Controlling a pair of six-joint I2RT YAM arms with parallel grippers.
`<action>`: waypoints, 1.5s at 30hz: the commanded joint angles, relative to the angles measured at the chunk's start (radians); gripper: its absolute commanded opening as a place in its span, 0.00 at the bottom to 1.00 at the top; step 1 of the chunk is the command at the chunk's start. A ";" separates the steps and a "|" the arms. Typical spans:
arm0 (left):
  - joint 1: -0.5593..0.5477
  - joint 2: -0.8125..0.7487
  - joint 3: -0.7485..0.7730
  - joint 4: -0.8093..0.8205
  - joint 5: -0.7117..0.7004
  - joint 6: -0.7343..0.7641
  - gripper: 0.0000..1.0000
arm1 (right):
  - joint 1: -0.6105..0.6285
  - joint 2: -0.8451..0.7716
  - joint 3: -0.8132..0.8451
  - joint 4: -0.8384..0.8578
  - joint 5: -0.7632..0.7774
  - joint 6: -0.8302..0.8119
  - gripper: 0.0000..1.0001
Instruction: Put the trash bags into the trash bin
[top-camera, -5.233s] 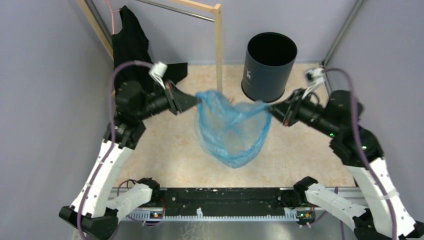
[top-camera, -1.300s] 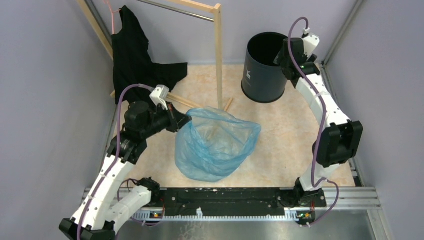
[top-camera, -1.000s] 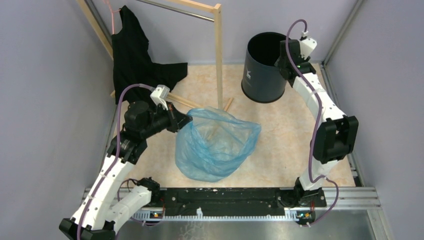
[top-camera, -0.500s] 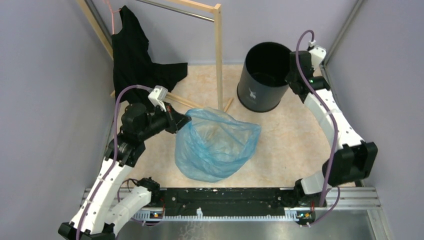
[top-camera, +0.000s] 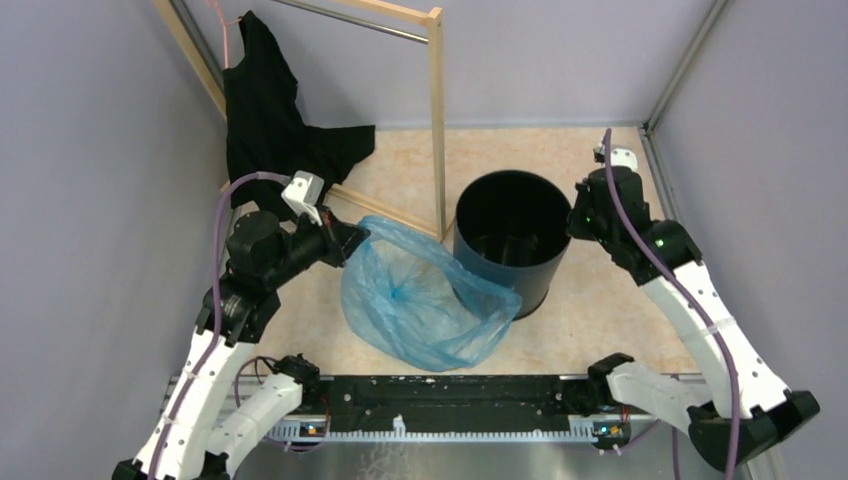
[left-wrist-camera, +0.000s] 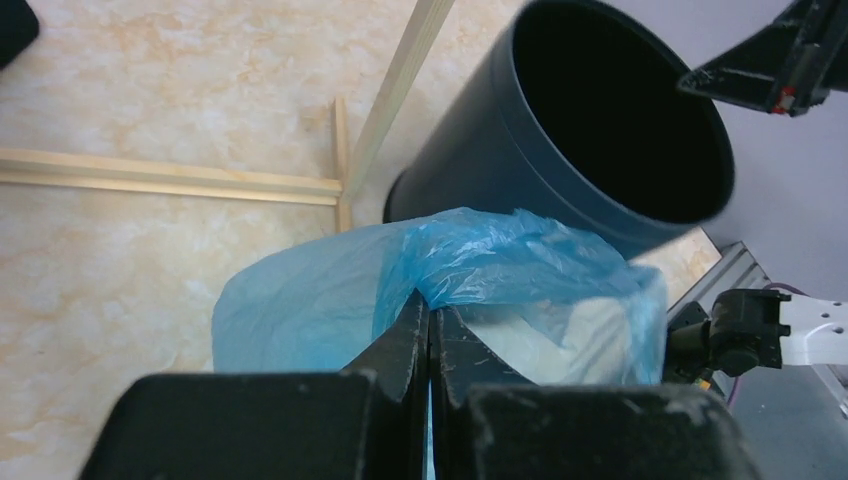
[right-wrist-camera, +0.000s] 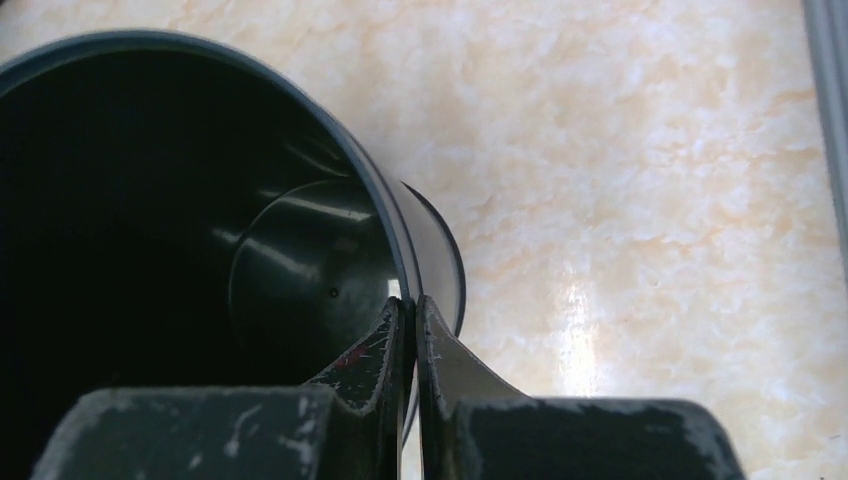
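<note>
The light-blue trash bag (top-camera: 415, 305) lies open and crumpled on the table's middle, its right edge against the bin. My left gripper (top-camera: 358, 235) is shut on the bag's upper left rim; in the left wrist view the bag (left-wrist-camera: 500, 265) bunches at my left gripper (left-wrist-camera: 430, 300). The dark trash bin (top-camera: 510, 245) stands upright mid-table, mouth open and empty. My right gripper (top-camera: 575, 215) is shut on the bin's right rim; in the right wrist view my right gripper (right-wrist-camera: 412, 305) pinches the bin wall (right-wrist-camera: 385, 215).
A wooden rack (top-camera: 436, 120) stands at the back with a black garment (top-camera: 265, 110) hanging on its left side and its base rails (top-camera: 385, 212) on the table. The rack post stands just left of the bin. Walls close both sides.
My right gripper has dragged the bin from the back right toward the table's middle, up against the bag. My left gripper kept its hold and shifted slightly left; the bag has crumpled.
</note>
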 joint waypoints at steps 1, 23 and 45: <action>0.000 -0.035 0.035 -0.001 -0.036 0.038 0.00 | 0.015 -0.098 -0.052 -0.080 -0.157 0.001 0.00; -0.001 -0.001 0.090 -0.046 -0.050 -0.021 0.00 | 0.527 0.298 0.507 0.206 -0.301 -0.115 0.99; 0.001 0.076 0.160 -0.034 -0.191 -0.203 0.00 | 0.899 0.423 0.145 0.677 -0.060 0.002 0.99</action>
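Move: The right hand's closed fingers are still pinching the right side of the bin's rim. The middle of the trash bag lies about 28 cm to this hand's left, 9 cm back and some 12 cm lower. The bin's middle is roughly 11 cm to its left, 2 cm ahead and 13 cm down; the foot of the rack post stands about 25 cm left and 10 cm ahead, on the table. From the left hand, which holds the bag by its edge, the bag's middle is about 11 cm right, 7 cm back and 14 cm down. The right hand draws the pinched bin rim back a few centimetres, then lets go, opens wide and rises clear. It swings left over the bin, some 37 cm in all, turning about 60 degrees counter-clockwise, then sinks again and drifts back to bring its open fingers to the bag's loose edge beside the left hand. The left hand keeps its pinch on the bag, easing slightly up and forward. ##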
